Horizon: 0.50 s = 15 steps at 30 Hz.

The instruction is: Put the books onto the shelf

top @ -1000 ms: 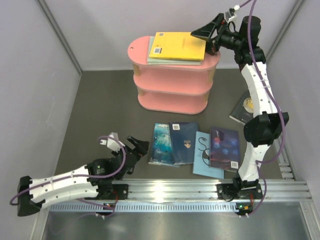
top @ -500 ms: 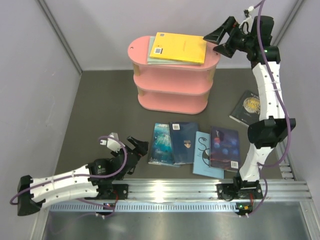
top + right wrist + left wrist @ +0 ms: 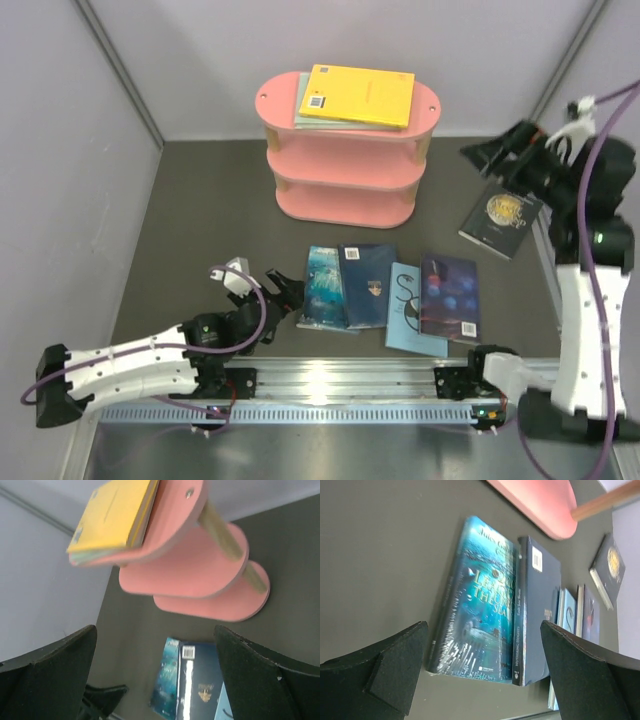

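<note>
The pink shelf point(image 3: 345, 150) stands at the back with a yellow book point(image 3: 360, 95) on a grey-green one point(image 3: 300, 100) on its top board. On the mat lie the teal book point(image 3: 325, 288), navy book point(image 3: 367, 285), light blue book point(image 3: 405, 310) and purple book point(image 3: 450, 297) in a row. A black book point(image 3: 502, 218) with a gold emblem lies at the right. My left gripper point(image 3: 275, 297) is open, low, just left of the teal book point(image 3: 480, 600). My right gripper point(image 3: 490, 155) is open and empty, raised beyond the black book, facing the shelf point(image 3: 200, 575).
Grey walls close in the mat at the left, back and right. The aluminium rail point(image 3: 350, 380) with both arm bases runs along the near edge. The shelf's two lower boards point(image 3: 345, 205) hold nothing that I can see.
My right arm has swung from the shelf's top right corner out to the right and lower, near the black book. My left gripper has edged closer to the teal book.
</note>
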### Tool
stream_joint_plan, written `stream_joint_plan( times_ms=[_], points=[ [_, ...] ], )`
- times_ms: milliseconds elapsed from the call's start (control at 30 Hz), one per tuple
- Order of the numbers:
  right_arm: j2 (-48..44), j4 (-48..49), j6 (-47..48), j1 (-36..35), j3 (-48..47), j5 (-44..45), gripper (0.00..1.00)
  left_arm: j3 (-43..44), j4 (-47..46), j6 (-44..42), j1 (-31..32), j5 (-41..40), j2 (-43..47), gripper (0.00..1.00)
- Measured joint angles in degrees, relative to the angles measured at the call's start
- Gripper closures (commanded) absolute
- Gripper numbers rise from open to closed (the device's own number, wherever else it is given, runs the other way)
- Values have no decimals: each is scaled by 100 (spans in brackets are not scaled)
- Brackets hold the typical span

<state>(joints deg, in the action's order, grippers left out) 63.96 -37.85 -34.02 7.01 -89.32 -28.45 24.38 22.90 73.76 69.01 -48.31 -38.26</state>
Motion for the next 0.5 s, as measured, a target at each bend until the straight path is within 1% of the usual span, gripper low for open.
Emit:
stream_joint_plan(
  times_ms=[33,100,167,233,333,400,500],
  points=[
    [-411,31,7,-98,424,4,1,-46,-236,-103,-4,61,-116,1],
    [-1399,372,0,-433,1742,33,0,-166,-883,-417,-68,348,-509,1],
    [-1777,518,-24,-841,2809,111,0,-184,-1504,-713,-234,780,-1047,1],
    [-1565,592,-66,-1419,3818,332,0,-175,-2138,-979,-562,1322,-1705,1],
    [-822,627,-114,-2085,4680,610,0,-131,-2962,-1281,-1139,2135,-2590,1],
    [-549,636,-142,-2319,4990,688,0,-61,-3414,-1436,-1399,2549,-3034,1],
    [-404,826,-153,-2385,5045,765,0,160,-4019,-1596,-1620,3049,-3510,1]
  ],
)
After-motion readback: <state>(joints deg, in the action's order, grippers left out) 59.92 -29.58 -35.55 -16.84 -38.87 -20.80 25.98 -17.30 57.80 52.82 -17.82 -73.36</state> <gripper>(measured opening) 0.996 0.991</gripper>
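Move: The dark blue book lies flat roughly 19 cm right of the open left gripper, 2 cm ahead and 12 cm below. The teal book is only about 8 cm to that gripper's right, 1 cm ahead. From the open right gripper, high up beside the shelf, the dark blue book is some 17 cm left, 15 cm back and 42 cm down; down there too are the light blue book, 4 cm left and 20 back, and the purple one, 3 cm right and 17 back. Drop the right gripper fast, some 32 cm, drawing it back and to the left towards the dark blue book's far right corner, tip its fingers steeply down and turn it a little counter-clockwise, then check it there. Meanwhile bring the left gripper about 10 cm right, forward and down over the teal book towards the dark blue one, swinging clockwise. Keep both open and touch nothing yet. ##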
